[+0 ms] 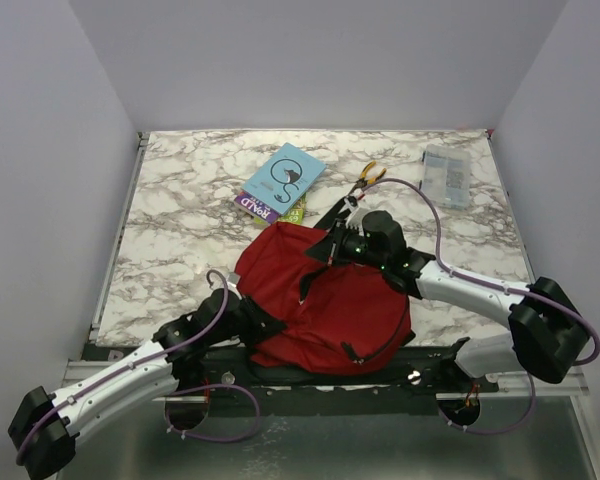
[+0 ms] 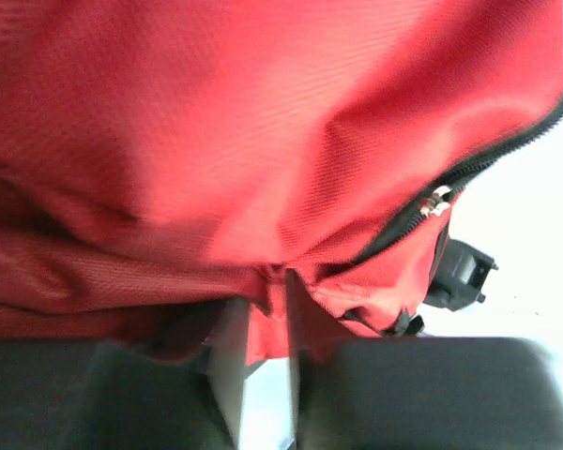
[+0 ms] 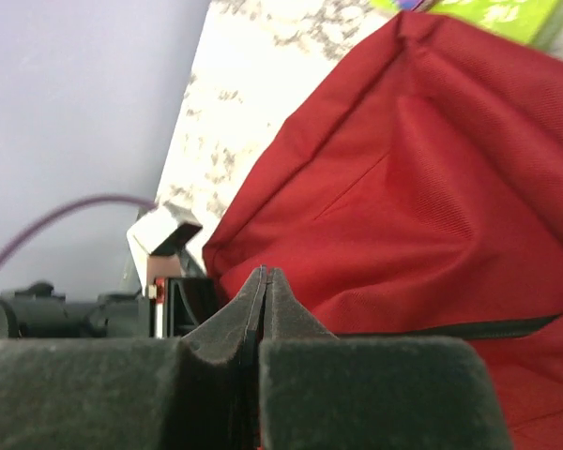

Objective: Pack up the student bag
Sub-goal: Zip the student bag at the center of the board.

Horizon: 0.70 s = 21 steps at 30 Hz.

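Observation:
The student bag, dark red with black zippers, lies slumped at the near middle of the marble table. My left gripper is at the bag's left edge. In the left wrist view its jaws pinch a fold of red fabric, and a black zipper runs to the right. My right gripper is at the bag's far edge beside a black strap. In the right wrist view its pads are pressed together just in front of the bag, with nothing visible between them.
A light blue book lies on a purple book behind the bag, with a green item beside them. Yellow-handled pliers and a clear plastic case lie at the far right. Walls close in the table.

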{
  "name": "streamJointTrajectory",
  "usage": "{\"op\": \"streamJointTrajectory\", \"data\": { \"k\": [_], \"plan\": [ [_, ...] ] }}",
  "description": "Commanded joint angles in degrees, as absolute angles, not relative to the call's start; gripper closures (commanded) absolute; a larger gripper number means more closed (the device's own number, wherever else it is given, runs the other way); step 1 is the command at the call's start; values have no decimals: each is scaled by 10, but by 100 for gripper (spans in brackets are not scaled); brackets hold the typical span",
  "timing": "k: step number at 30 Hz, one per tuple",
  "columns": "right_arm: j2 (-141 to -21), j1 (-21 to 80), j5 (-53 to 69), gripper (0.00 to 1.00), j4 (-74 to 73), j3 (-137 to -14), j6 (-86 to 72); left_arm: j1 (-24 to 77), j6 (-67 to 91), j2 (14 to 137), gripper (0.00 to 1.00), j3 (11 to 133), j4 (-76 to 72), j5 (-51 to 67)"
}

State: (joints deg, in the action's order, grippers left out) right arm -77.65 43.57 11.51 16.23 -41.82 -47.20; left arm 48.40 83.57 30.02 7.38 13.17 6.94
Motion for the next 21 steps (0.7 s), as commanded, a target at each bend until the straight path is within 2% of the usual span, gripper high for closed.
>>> {"op": "streamJointTrajectory", "data": {
  "k": [1,2,4,5,6,8,14,21],
  "plan": [
    [-780,440,226,99,151,-415,-420,484,742,303,68,120,140,98],
    [-774,440,234,99,131,-414,-404,483,731,307,61,125,141,108],
    [-751,440,241,82,103,-402,-388,484,714,315,51,130,140,127],
    [-735,440,235,70,93,-394,-385,483,705,315,47,132,140,137],
    [-718,440,226,62,85,-383,-391,484,698,315,42,132,140,143],
    [-690,440,213,50,78,-364,-393,483,679,311,36,137,139,157],
    [-679,440,249,45,160,-306,-430,483,624,310,30,166,140,178],
    [-750,437,298,47,299,-279,-479,483,594,333,22,198,144,188]
  ]
}}
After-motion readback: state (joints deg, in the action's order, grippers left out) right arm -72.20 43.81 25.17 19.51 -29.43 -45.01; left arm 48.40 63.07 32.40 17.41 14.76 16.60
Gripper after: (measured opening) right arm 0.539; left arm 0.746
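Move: The bag's open main zipper has its near end, with the pull, about 9 cm back from the shut right hand, 1 cm to its left and 8 cm below. The black strap lies some 10 cm ahead of that hand and 5 cm right; the books are 14 cm ahead and 7 cm left. From the left hand, down at the bag's near left part, the pull is about 7 cm ahead, 5 cm right and slightly above. Right hand opens, drawing back some 7 cm and down towards the zip pull; left opens, rising about 6 cm. ##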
